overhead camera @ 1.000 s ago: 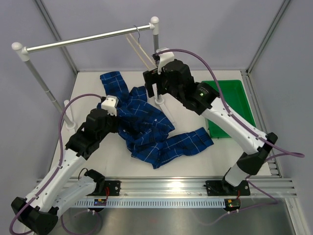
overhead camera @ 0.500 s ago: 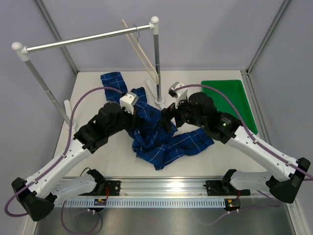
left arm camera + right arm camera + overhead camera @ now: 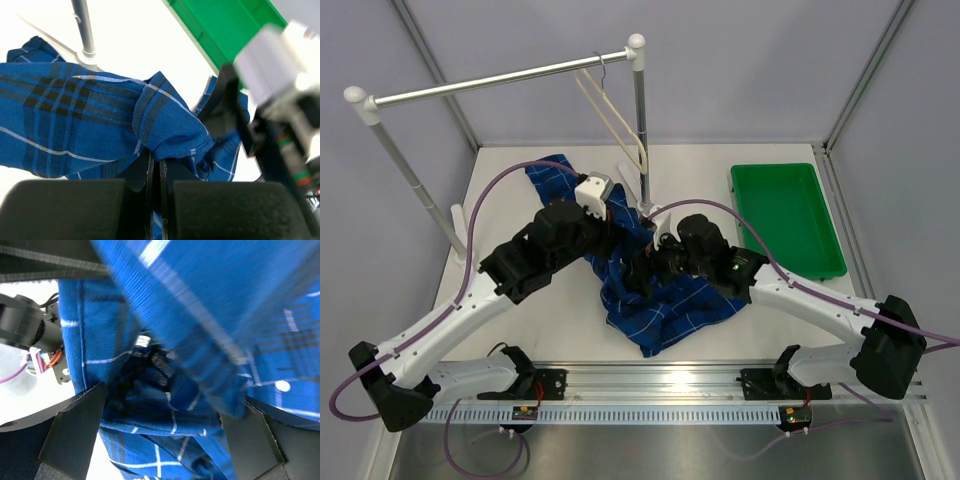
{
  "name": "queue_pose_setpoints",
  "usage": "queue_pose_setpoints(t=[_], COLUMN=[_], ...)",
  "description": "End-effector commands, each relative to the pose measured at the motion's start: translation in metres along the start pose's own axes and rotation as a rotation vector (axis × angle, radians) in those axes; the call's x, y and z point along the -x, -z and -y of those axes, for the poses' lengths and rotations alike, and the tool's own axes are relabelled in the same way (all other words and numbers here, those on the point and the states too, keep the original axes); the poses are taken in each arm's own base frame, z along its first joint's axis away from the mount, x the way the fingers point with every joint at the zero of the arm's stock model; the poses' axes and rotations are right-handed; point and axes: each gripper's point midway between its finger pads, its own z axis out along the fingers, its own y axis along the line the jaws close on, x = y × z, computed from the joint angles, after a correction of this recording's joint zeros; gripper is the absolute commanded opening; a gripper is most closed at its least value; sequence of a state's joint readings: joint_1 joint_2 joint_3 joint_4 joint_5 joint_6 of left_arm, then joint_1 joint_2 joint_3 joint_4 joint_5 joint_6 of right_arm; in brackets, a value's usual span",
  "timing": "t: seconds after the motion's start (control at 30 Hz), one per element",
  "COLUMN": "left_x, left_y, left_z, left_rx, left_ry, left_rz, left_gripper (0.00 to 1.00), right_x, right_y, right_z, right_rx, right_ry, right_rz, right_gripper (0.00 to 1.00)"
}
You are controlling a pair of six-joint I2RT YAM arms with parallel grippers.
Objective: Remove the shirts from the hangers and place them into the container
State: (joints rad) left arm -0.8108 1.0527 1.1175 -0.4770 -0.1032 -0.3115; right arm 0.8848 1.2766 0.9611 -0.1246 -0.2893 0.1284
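Observation:
The dark blue checked shirt [image 3: 665,300] lies crumpled on the table between the two arms, off the hanger. My left gripper [image 3: 623,222] is shut on a fold of the shirt [image 3: 172,131], pinched at its fingertips. My right gripper [image 3: 655,265] is open and pressed down into the cloth, a bunch of shirt [image 3: 160,410] lying between its spread fingers [image 3: 75,427]. The pale wooden hanger [image 3: 615,125] hangs bare from the rail. The green container [image 3: 800,255] sits at the right with no shirt in it; its rim [image 3: 220,35] also shows in the left wrist view.
The silver rail [image 3: 500,80] spans the back on two posts. The right post [image 3: 640,130] and its base [image 3: 89,51] stand just behind the shirt. The right arm [image 3: 280,130] crowds close to the left gripper.
The right arm dropped from the hanger down onto the shirt with its gripper wide. The left gripper moved right and back, dragging its fold along. The hanger swung on the rail.

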Motion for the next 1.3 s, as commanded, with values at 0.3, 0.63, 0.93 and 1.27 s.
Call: queue_pose_setpoints(t=[0.3, 0.63, 0.93, 1.27], left_x=[0.052, 0.042, 0.031, 0.044], left_y=[0.004, 0.003, -0.012, -0.021], left_z=[0.004, -0.016, -0.043, -0.041], left_rx=[0.036, 0.132, 0.276, 0.305], left_ry=[0.137, 0.117, 0.061, 0.073], left_rz=[0.176, 0.173, 0.145, 0.141], left_gripper=[0.00, 0.00, 0.00, 0.00], right_x=[0.011, 0.004, 0.016, -0.030], right_y=[-0.042, -0.039, 0.012, 0.011], right_z=[-0.029, -0.017, 0.000, 0.030], right_rx=[0.130, 0.056, -0.108, -0.254], right_ry=[-0.047, -0.065, -0.002, -0.084], right_rz=[0.129, 0.113, 0.115, 0.042], right_gripper=[0.99, 1.00, 1.00, 0.99])
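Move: The left hand already pinches the shirt; the green container lies about 42 cm to its right, 20 cm ahead and 27 cm below, and the foot of the rack's right post about 24 cm ahead, 6 cm right and 28 cm below. For the open right hand, the shirt's hanging folds are about 5 cm left, 2 cm ahead and 3 cm below. The container stands about 37 cm right, 24 cm ahead and 19 cm below that hand. Still pinching the shirt, the left hand holds nearly still at first, then carries it about 5 cm forward, slightly left and down, while turning some 15 degrees counter-clockwise. The wide-open right hand reaches about 4 cm left and a little down into the hanging folds, then backs off some 6 cm right, rising before it dips again; its fingers never close. ##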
